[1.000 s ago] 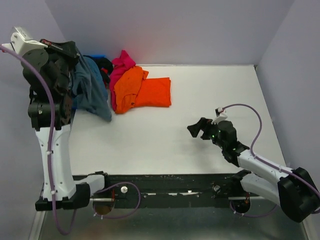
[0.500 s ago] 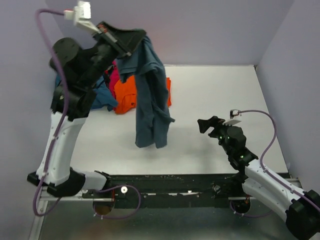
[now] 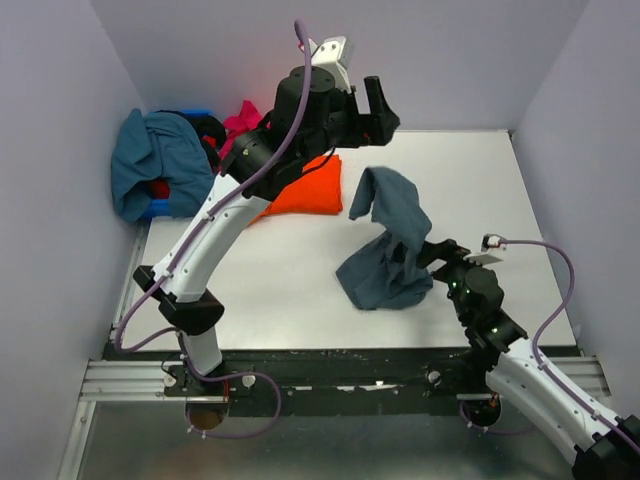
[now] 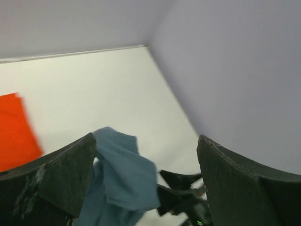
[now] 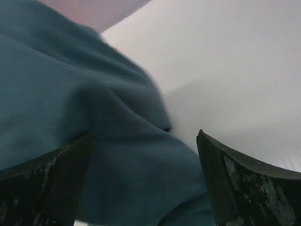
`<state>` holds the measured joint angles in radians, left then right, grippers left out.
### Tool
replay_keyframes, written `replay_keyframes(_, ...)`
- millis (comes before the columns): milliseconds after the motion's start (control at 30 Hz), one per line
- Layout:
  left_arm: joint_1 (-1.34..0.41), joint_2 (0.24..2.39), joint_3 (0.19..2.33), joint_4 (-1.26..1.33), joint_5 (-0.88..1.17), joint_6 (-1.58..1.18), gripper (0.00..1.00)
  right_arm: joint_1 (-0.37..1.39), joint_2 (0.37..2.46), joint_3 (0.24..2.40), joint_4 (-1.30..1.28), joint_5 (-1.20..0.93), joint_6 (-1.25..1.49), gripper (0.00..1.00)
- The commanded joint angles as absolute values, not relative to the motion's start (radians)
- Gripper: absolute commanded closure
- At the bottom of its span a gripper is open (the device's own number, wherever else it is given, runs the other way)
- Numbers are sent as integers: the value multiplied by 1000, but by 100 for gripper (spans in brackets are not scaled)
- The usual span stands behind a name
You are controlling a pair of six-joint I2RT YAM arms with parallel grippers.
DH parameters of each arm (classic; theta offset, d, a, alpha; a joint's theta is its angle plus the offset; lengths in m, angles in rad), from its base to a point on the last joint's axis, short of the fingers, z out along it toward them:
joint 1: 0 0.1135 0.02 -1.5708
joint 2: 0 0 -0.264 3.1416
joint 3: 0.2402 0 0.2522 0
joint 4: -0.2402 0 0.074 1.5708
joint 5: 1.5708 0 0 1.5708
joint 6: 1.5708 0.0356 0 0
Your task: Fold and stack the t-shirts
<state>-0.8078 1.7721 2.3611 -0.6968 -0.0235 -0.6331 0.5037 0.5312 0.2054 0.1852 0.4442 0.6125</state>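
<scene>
The slate blue-grey t-shirt (image 3: pixel 392 250) stands crumpled in a heap right of the table's middle, its top still in the air. High above it, my left gripper (image 3: pixel 381 107) is open and holds nothing; its wrist view looks down on the t-shirt (image 4: pixel 123 172). At the heap's right edge my right gripper (image 3: pixel 440 257) is open, and the cloth (image 5: pixel 94 141) bulges between its fingers without being pinched. A folded orange-red t-shirt (image 3: pixel 308 192) lies at the back, partly under my left arm. A teal-blue t-shirt (image 3: pixel 150 165) and a magenta one (image 3: pixel 243 117) are piled at the back left.
A blue bin (image 3: pixel 165 205) sits under the teal pile in the back left corner. Grey walls close the table at the back and on both sides. My left arm (image 3: pixel 225 220) reaches diagonally over the table's left half.
My left arm swung from the back left corner to the centre carrying the blue-grey t-shirt, then opened and let it drop. The right gripper has moved to my right and stayed open.
</scene>
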Motion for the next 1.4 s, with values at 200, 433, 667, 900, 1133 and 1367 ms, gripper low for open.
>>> replay_keyframes(200,-528,1848,2158,-965,-598,-302,1,503,615,207,222,417,612,0)
replay_keyframes(433,-374,2063,2319,-979,-560,-232,1,503,637,198,247,373,609,1)
replay_keyframes(667,-267,2230,2385,-919,-474,-222,1,503,624,184,261,354,609,1)
replay_keyframes(900,-204,2336,2365,-848,-396,-247,1,503,640,186,267,347,614,1)
replay_keyframes(1133,-124,2462,2396,-810,-304,-317,1,503,655,189,276,337,614,1)
replay_keyframes(1367,-66,2545,2425,-767,-267,-370,2,503,684,195,287,327,612,1)
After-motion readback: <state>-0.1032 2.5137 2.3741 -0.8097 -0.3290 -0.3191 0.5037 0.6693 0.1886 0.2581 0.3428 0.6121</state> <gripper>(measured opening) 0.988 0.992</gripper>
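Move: The loose orange shirt lies some 23 cm ahead of the left hand, 33 cm to its left and 47 cm below. The pink shirt is about 31 cm ahead, 38 left; the folded orange shirt 22 ahead, 21 left; the blue basket's pile 25 ahead, 57 left. From the right hand, the middle of the blue-grey shirt, its far end still in the air, is roughly 5 cm ahead, 10 left and 10 lower. Down, left and forward, the left hand sweeps about 60 cm from high over the table back to the loose orange shirt, fingers staying wide open. Its wrist swings from pointing forward-right to forward and steeply down, ending close above the orange cloth beside the pink. The right hand, still open, sinks roughly 3 cm and drifts 2 cm left by the blue-grey shirt. ##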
